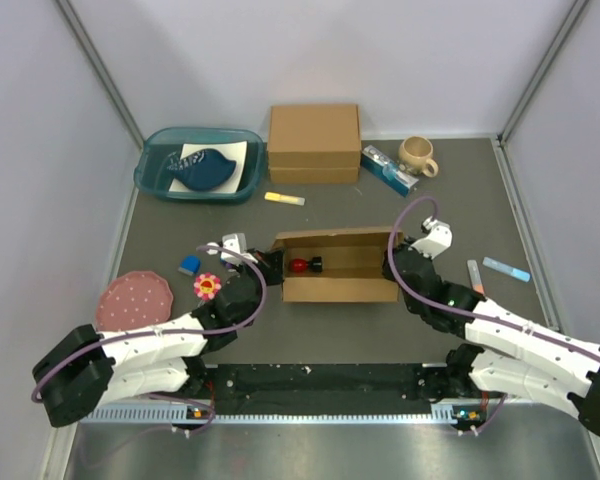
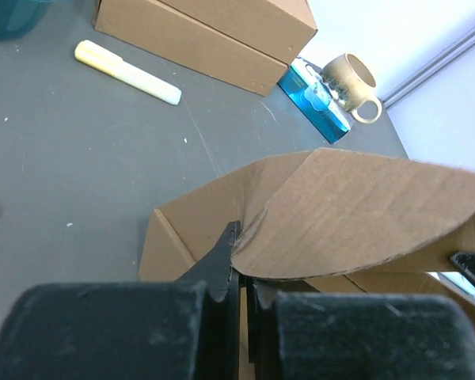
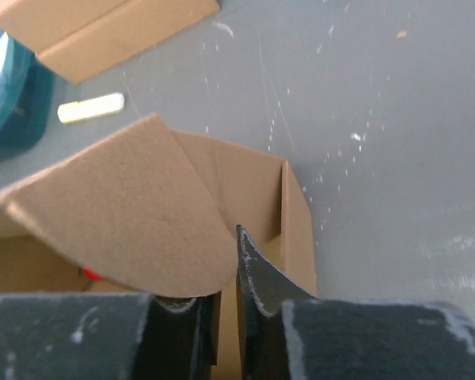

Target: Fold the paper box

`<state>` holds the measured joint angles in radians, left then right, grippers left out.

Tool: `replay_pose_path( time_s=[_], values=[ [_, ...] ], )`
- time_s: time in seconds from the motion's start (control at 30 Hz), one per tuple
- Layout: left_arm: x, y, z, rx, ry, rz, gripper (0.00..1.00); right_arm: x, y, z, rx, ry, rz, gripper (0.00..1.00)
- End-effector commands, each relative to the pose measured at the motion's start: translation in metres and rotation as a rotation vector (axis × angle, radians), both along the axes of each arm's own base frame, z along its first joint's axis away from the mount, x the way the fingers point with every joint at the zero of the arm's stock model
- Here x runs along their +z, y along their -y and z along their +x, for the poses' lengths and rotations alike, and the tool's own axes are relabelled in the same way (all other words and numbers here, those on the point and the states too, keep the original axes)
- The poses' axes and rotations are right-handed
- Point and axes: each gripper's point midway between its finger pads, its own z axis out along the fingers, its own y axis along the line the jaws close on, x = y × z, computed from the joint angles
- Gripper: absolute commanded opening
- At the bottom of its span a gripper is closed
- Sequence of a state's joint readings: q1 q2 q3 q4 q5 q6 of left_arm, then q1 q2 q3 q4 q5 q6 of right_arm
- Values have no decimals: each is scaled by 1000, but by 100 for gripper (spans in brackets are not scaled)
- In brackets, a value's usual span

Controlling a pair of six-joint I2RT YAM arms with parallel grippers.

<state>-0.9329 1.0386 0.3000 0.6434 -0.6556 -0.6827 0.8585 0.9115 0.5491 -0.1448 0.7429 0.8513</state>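
Note:
The paper box (image 1: 340, 268) stands half formed in the middle of the table, its top open and a small red thing (image 1: 299, 265) inside. My left gripper (image 1: 271, 262) is at its left end. In the left wrist view that gripper (image 2: 243, 269) is shut on the edge of a rounded flap (image 2: 364, 214) that arches over the box. At the right end is my right gripper (image 1: 394, 256). The right wrist view shows it (image 3: 226, 277) nearly shut, with the other rounded flap (image 3: 134, 222) pinched at its rim, beside the box's end wall (image 3: 297, 229).
A thicker ready-made cardboard box (image 1: 314, 142) sits at the back. Left of it is a teal tray (image 1: 152, 172), and to its right a blue packet (image 1: 388, 170) and a mug (image 1: 417, 155). A yellow marker (image 1: 284, 198), pink plate (image 1: 134, 298), flower toy (image 1: 207, 286) and blue strip (image 1: 506, 268) lie around.

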Motion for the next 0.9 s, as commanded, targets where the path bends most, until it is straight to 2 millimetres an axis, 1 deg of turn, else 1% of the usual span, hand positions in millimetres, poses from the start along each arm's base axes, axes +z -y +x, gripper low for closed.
replay_pose_path(
  time_s=[0.0, 0.07, 0.1, 0.2, 0.23, 0.3, 0.33, 0.4, 0.53, 0.63, 0.67, 0.7, 0.77, 0.8, 0.87],
  values=[
    [-54, -17, -18, 0, -118, 125, 0, -56, -1, -46, 133, -203, -132, 23],
    [-57, -21, -21, 5, -120, 127, 0, -50, 2, -48, 128, -192, -138, 33],
    [-58, -22, -22, 7, -122, 127, 0, -44, 1, -50, 134, -178, -126, 41],
    [-60, -27, -25, 11, -121, 131, 0, -37, 8, -55, 127, -179, -136, 52],
    [-60, -27, -27, 7, -118, 132, 0, -30, 9, -56, 128, -165, -122, 54],
    [-61, -29, -29, 10, -116, 139, 0, -28, 12, -61, 136, -166, -130, 58],
    [-61, -28, -31, 1, -113, 144, 0, -21, 13, -63, 138, -150, -110, 59],
    [-62, -28, -32, 1, -109, 157, 0, -16, 19, -67, 135, -142, -113, 62],
    [-66, -30, -37, 6, -108, 186, 0, 6, 22, -75, 164, -89, -76, 65],
    [-66, -30, -37, 9, -106, 197, 0, 30, 21, -79, 217, -28, -27, 67],
    [-66, -30, -37, 10, -105, 202, 0, 39, 18, -82, 249, -5, -8, 68],
    [-64, -29, -36, 7, -99, 208, 0, 57, 20, -84, 276, 47, 14, 68],
    [-64, -29, -36, 9, -101, 221, 0, 81, 20, -87, 315, 116, 63, 68],
    [-62, -27, -36, 5, -96, 226, 0, 103, 26, -90, 328, 174, 88, 68],
    [-61, -27, -36, 4, -95, 236, 1, 126, 32, -92, 331, 224, 107, 69]
  ],
)
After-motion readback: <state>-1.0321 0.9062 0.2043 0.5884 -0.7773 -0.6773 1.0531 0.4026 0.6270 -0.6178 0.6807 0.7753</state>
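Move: The paper box's middle lies about 13 cm right, 3 cm ahead and 7 cm below the left hand, which holds the lid's left front corner; the small red toy inside lies 6 cm right and 3 cm ahead. The yellow marker is roughly 16 cm ahead and 1 cm right, the red flower toy 15 cm left and 1 cm back. From the right hand, on the lid's right corner, the box's middle is about 11 cm left, 3 cm ahead, 7 cm below. Open the right gripper wide to let go of the lid's right corner and draw it back about 9 cm, drifting right, first dipping some 4 cm, then rising clear, turning slightly counter-clockwise. Keep the left gripper pinched on the left corner and ease it back and left about 3 cm, sinking slightly. ##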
